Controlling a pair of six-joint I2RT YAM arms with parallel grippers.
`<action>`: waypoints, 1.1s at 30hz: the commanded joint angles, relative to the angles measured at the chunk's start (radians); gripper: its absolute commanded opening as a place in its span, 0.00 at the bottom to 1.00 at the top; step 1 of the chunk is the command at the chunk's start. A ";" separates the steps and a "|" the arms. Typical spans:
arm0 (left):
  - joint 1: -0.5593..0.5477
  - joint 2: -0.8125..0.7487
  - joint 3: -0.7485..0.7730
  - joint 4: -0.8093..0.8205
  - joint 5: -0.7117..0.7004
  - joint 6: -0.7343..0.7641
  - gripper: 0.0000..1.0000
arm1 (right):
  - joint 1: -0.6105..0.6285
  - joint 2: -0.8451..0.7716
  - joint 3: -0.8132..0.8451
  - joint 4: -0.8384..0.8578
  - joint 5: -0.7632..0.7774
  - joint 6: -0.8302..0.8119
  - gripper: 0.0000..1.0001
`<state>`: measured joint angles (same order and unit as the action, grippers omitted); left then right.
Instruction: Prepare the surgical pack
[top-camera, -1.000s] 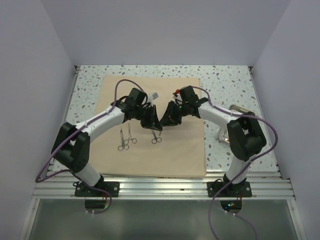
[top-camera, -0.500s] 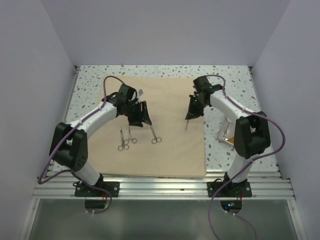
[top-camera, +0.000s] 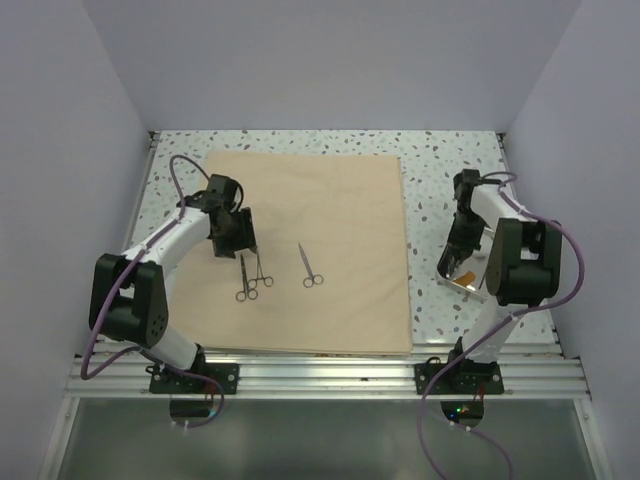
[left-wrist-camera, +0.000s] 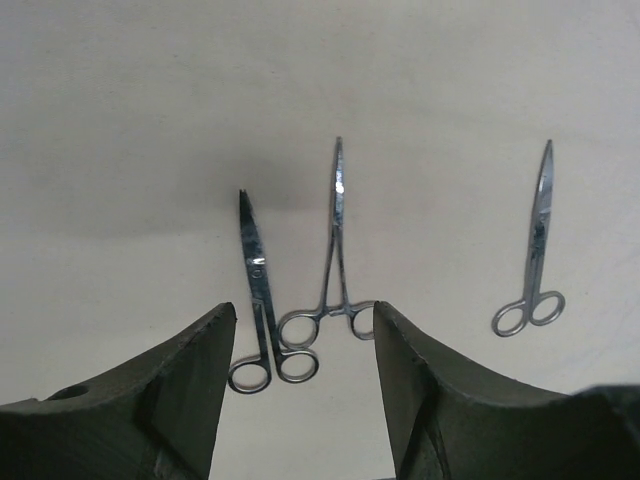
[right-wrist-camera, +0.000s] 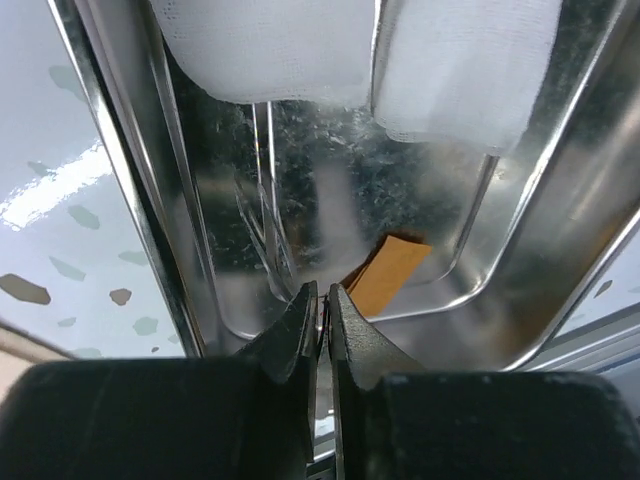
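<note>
The surgical pack (top-camera: 340, 300) is a large tan sheet spread flat on the table, and it fills the left wrist view (left-wrist-camera: 150, 100). On it lie scissors (left-wrist-camera: 258, 300), forceps (left-wrist-camera: 335, 240) and a second pair of scissors (left-wrist-camera: 535, 250). My left gripper (top-camera: 243, 240) hovers open just above the two left instruments, holding nothing (left-wrist-camera: 305, 312). My right gripper (top-camera: 462, 243) is down in the steel tray (top-camera: 478, 285). It is shut (right-wrist-camera: 322, 292) on a thin steel instrument (right-wrist-camera: 268, 190) that points into the tray.
The tray (right-wrist-camera: 120, 180) stands on the speckled table right of the sheet. It holds two white gauze pads (right-wrist-camera: 270, 50) and a small orange-tan card (right-wrist-camera: 385, 275). Walls close in the table on the left, right and back.
Both grippers left the sheet's middle. The left one opened and swung left over the instruments. The right one closed on the thin instrument and carried it right into the tray.
</note>
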<state>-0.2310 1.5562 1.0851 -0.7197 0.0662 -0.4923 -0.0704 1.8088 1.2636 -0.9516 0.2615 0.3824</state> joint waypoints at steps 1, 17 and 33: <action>0.019 -0.019 -0.037 0.000 -0.063 0.012 0.62 | 0.006 0.053 0.051 -0.012 0.016 -0.013 0.09; 0.022 0.057 -0.116 0.071 -0.052 -0.028 0.44 | 0.029 -0.094 0.118 -0.041 -0.130 -0.036 0.50; 0.018 0.186 -0.079 0.086 -0.063 -0.054 0.36 | 0.188 -0.120 0.158 -0.052 -0.186 -0.023 0.50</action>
<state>-0.2153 1.6875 0.9958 -0.6979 0.0093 -0.5312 0.0910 1.6985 1.3724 -0.9848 0.0898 0.3580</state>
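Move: The left scissors lie about 3 cm back, 2 cm left and 7 cm below the open left hand; the hemostat is some 5 cm right of them and 3 cm farther out, the right scissors 20 cm right and 3 cm out. The right hand holds the tweezers low in the tray, whose middle is roughly 6 cm ahead, 5 cm right and 3 cm down; the orange packs sit level, 4 cm right. Left hand sinks 6 cm and back, narrowing astride the left scissors; right releases tweezers, rises and heads left. ##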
